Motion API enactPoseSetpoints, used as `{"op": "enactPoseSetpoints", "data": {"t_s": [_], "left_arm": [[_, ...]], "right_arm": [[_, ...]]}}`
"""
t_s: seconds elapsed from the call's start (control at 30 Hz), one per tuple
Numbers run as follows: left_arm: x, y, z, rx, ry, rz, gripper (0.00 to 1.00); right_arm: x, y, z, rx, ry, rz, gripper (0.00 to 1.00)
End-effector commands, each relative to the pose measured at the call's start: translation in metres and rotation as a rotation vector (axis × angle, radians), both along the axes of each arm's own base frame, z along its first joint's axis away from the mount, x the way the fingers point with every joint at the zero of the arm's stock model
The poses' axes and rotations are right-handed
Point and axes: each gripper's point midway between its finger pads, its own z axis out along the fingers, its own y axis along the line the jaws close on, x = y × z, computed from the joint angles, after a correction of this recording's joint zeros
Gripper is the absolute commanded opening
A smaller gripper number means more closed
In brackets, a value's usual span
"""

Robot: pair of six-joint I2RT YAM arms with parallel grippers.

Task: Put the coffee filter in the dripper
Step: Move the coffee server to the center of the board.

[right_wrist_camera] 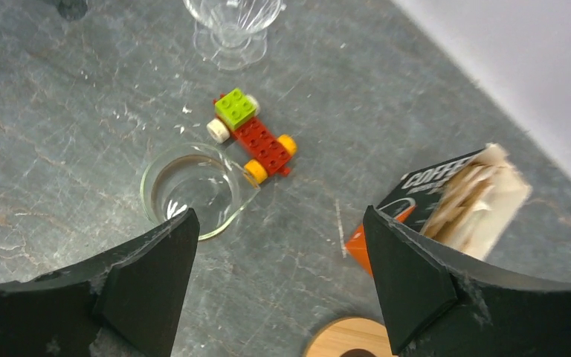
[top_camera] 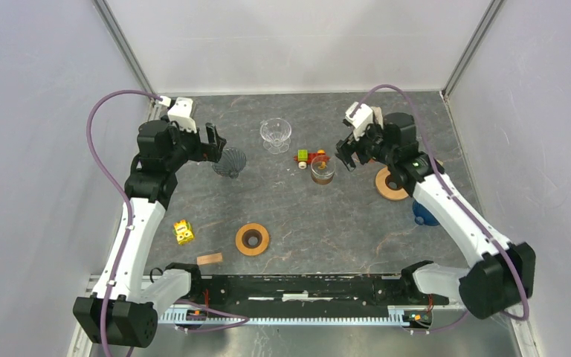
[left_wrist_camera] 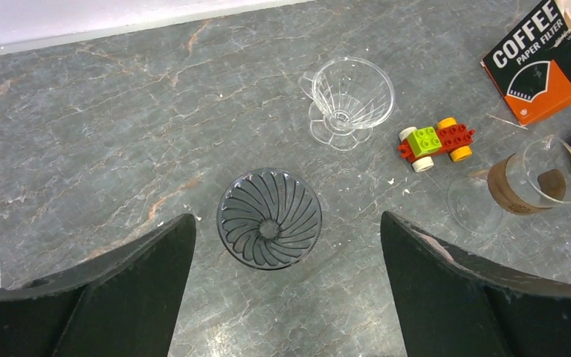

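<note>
A dark ribbed dripper (left_wrist_camera: 269, 218) stands on the table just ahead of my open left gripper (left_wrist_camera: 286, 219), whose fingers flank it without touching; in the top view this dripper (top_camera: 230, 161) is beside the left gripper (top_camera: 215, 143). A clear glass dripper (left_wrist_camera: 351, 97) stands farther back, at the table's middle (top_camera: 276, 134). The coffee filter box (right_wrist_camera: 416, 201) lies by my right gripper's right finger, pale paper filters (right_wrist_camera: 479, 195) sticking out of its open end. My right gripper (right_wrist_camera: 279, 216) is open over bare table, nothing between its fingers.
A toy brick car (top_camera: 311, 157) and a glass carafe with a brown band (top_camera: 323, 169) sit mid-table. Wooden rings lie at the right (top_camera: 392, 183) and front centre (top_camera: 253, 239). A yellow block (top_camera: 184, 232), a small wooden piece (top_camera: 210, 259) and a blue object (top_camera: 424, 214) lie nearer the arms.
</note>
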Motion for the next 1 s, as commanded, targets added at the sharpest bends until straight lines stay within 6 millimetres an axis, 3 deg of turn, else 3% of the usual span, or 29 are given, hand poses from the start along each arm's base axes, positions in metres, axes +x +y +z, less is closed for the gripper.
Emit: {"op": "enactPoseSetpoints", "data": {"t_s": [0.0,0.2,0.43,0.63,0.8,0.97], "left_arm": [[0.001,-0.007,0.01,-0.042,-0.041,-0.038,1.0],[0.001,-0.007,0.013,-0.047,-0.046,-0.041,1.0],[0.001,-0.007,0.01,-0.047,-0.041,-0.041,1.0],[0.001,-0.007,0.008,-0.046,-0.041,-0.042,1.0],[0.001,-0.007,0.006,-0.044,-0.04,-0.044,1.0],[0.003,-0.008,0.003,-0.041,-0.042,-0.055,1.0]], "right_arm": [[0.019,0.014,-0.004,-0.012,0.047,-0.033,0.87],[0.039,0.022,-0.042,-0.122,0.189,-0.049,0.77],[0.032,0.034,-0.078,-0.134,0.3,0.008,0.72],[0.026,0.039,-0.094,-0.151,0.346,0.042,0.66],[0.022,0.044,-0.111,-0.157,0.4,0.068,0.54],[0.018,0.049,-0.109,-0.144,0.414,0.096,0.43]]}}
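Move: To the right hand's left, about 7 cm over and nearly level fore-and-aft, the coffee server stands some 18 cm below it. The toy car sits about 5 cm beyond the server and 3 cm farther left; the filter box lies roughly 9 cm ahead of the hand and 7 cm to its right, the nearer wooden ring 15 cm to its right and 2 cm back. From the left hand the server is some 27 cm to the right and 1 cm ahead. Dropping about 12 cm towards the coffee server's rim, the right hand also works some 4 cm left; it swings forward a little at first, then eases partly back. Its fingers tip downward through roughly 25 degrees and narrow from nearly wide open to about half, ending close over the rim's right-hand, spout side; contact can't be made out. ##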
